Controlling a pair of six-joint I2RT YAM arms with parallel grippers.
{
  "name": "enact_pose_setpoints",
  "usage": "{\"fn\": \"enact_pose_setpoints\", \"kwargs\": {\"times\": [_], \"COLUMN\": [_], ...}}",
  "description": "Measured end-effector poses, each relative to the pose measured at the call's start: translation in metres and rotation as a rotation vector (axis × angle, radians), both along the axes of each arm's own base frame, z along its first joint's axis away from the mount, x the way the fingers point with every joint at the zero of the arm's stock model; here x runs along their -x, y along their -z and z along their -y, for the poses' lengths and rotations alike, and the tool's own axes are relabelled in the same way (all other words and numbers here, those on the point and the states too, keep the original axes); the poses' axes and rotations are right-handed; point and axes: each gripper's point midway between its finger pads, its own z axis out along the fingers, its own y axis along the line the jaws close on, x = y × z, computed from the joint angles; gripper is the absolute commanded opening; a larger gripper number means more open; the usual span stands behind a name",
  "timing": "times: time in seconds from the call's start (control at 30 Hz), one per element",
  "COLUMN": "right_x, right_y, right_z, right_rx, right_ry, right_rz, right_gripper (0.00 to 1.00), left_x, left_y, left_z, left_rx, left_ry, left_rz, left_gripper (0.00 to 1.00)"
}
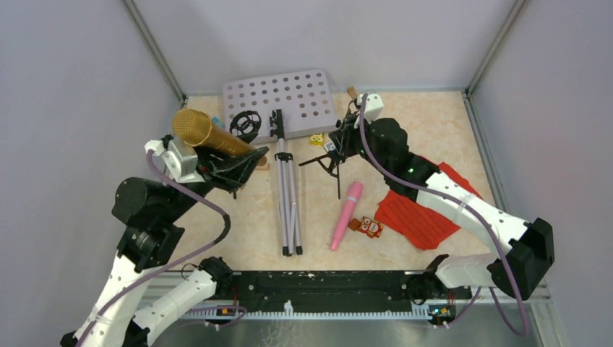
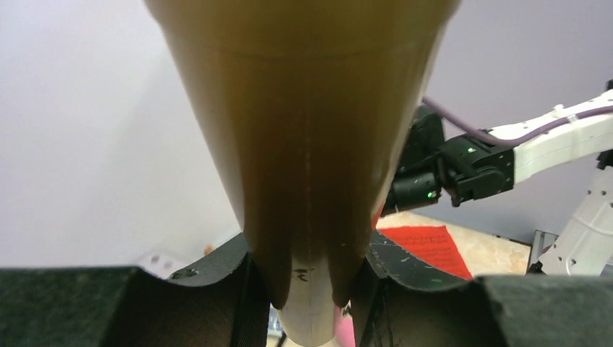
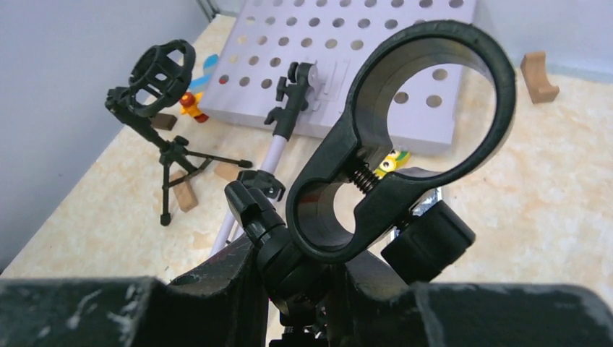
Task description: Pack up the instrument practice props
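My left gripper (image 1: 249,155) is shut on the handle of the gold microphone (image 1: 209,134), held off the table with its head toward the back left; the handle (image 2: 303,144) fills the left wrist view between the jaws (image 2: 307,289). My right gripper (image 1: 336,144) is shut on a small black mic tripod (image 1: 329,163), gripping just below its ring clamp (image 3: 405,144). A second black mic tripod (image 3: 155,79) stands by the grey hole-punched tray (image 1: 282,94). The silver tripod pole (image 1: 287,195) runs toward the front. The pink microphone (image 1: 345,215) and red pages (image 1: 419,210) lie on the table.
An owl toy (image 1: 370,227) lies next to the pink microphone, and a yellow toy (image 1: 316,139) sits by the tray's front edge. A wooden arch block (image 3: 538,76) lies at the back. Grey walls close in the table on three sides.
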Motion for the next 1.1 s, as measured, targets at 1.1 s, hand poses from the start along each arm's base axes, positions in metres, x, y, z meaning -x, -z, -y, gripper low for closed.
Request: {"fn": "enact_pose_setpoints", "kwargs": {"times": [1.1], "right_x": [0.058], "right_y": [0.130], "right_z": [-0.272], "right_rx": [0.210], "right_ry": [-0.377], "right_rz": [0.314], "right_gripper": [0.00], "left_x": [0.050], "left_y": [-0.046], "left_z": [-0.142], "left_rx": [0.229], "left_ry": [-0.460], "left_rz": [-0.182], "left_gripper": [0.00]}}
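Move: About 26 cm to the right hand's left and 9 cm farther out stands the black ring stand, its middle some 15 cm lower. Between them, on the table, lies the folded silver stand, its middle 11 cm left of the right hand and 3 cm ahead; the perforated panel is 33 cm ahead and 14 cm left. From the left hand, holding the gold microphone, the ring stand is roughly 25 cm ahead, 10 cm left and 38 cm below. Carrying the small black tripod across the folded silver stand, the right hand sweeps about 27 cm left, first drawing back towards the base, then sinking some 15 cm and easing forward beside the ring stand; it turns counter-clockwise and tips up about 20 degrees. The left hand clears the way, taking the microphone left, back and up, turning counter-clockwise, then settles slightly lower. Both grips hold. ##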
